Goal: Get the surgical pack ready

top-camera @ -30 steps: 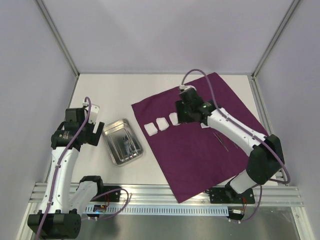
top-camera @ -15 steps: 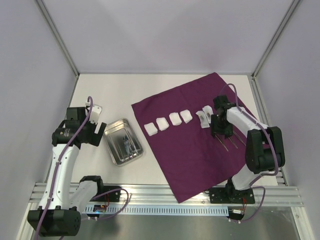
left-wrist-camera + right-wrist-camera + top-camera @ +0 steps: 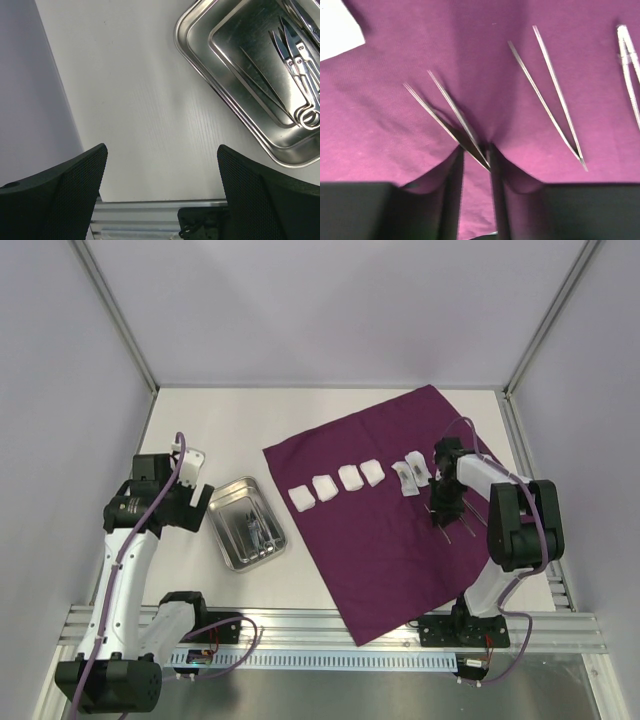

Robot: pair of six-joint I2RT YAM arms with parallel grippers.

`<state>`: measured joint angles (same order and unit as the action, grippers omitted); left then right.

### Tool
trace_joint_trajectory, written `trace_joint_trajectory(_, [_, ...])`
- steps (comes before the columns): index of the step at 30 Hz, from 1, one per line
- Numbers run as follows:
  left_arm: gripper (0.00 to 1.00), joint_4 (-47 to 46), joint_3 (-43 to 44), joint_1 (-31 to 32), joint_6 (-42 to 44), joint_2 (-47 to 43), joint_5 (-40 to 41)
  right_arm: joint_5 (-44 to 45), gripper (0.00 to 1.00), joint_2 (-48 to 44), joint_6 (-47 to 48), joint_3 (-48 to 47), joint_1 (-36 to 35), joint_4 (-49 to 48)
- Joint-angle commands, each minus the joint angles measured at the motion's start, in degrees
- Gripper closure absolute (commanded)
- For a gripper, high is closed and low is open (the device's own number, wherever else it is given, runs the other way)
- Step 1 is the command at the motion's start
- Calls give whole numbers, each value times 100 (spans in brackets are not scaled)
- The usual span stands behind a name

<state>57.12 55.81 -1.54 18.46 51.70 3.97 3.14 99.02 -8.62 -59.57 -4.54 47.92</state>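
The dark purple cloth (image 3: 380, 560) lies flat as a sheet, with several white gauze pads (image 3: 325, 487) in a row on it. My right gripper (image 3: 445, 517) points down onto the cloth at its right side. In the right wrist view its fingertips (image 3: 474, 160) press into the cloth, narrowed either side of the joined end of thin steel tweezers (image 3: 445, 110), with a gap still showing. A second pair of tweezers (image 3: 550, 95) lies beside it. The steel tray (image 3: 222, 502) holds scissors (image 3: 295, 50). My left gripper (image 3: 162, 150) hangs open and empty beside the tray (image 3: 235, 30).
Small packets (image 3: 408, 478) lie on the cloth just right of the gauze row. Another steel instrument (image 3: 630, 65) shows at the right edge of the right wrist view. The aluminium rail (image 3: 330, 625) runs along the near table edge.
My right gripper left a gauze pad in the row, swung right to the tweezers, came down onto the cloth and narrowed its jaws. The left arm barely moved.
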Motion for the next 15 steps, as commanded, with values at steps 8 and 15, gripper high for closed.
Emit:
trace_joint_trajectory(8, [0, -166, 360, -30, 35, -310, -159, -481, 96, -23, 98, 51, -21, -169])
trace_joint_trajectory(15, [0, -166, 290, -22, 17, -319, -212, -358, 99, -330, -16, -2, -249, 59])
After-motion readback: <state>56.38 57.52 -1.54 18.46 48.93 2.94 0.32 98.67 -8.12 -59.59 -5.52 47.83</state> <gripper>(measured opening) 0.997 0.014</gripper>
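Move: The tweezers lie right under the right hand and already run between its part-open fingers, slanting tips forward-left, their middle about 1 cm ahead, 1 cm left and 1 cm below. A second pair of tweezers lies some 7 cm to the hand's right and 3 cm ahead, and a third about 12 cm right and 4 cm ahead; the nearest white packet is roughly 12 cm ahead and 9 cm left. From the left hand, the first tweezers are some 62 cm right, 3 cm ahead and 17 cm down. The right hand stays low over the cloth, pointing straight down, and shuts its fingers from about a third open to fully closed, pinching the slanted tweezers across the prongs while it drifts only about 1 cm to the left. Meanwhile the left hand, empty and wide open away to the left of the tray, rises about 2 cm with its fingers tipping up some 5 degrees. ##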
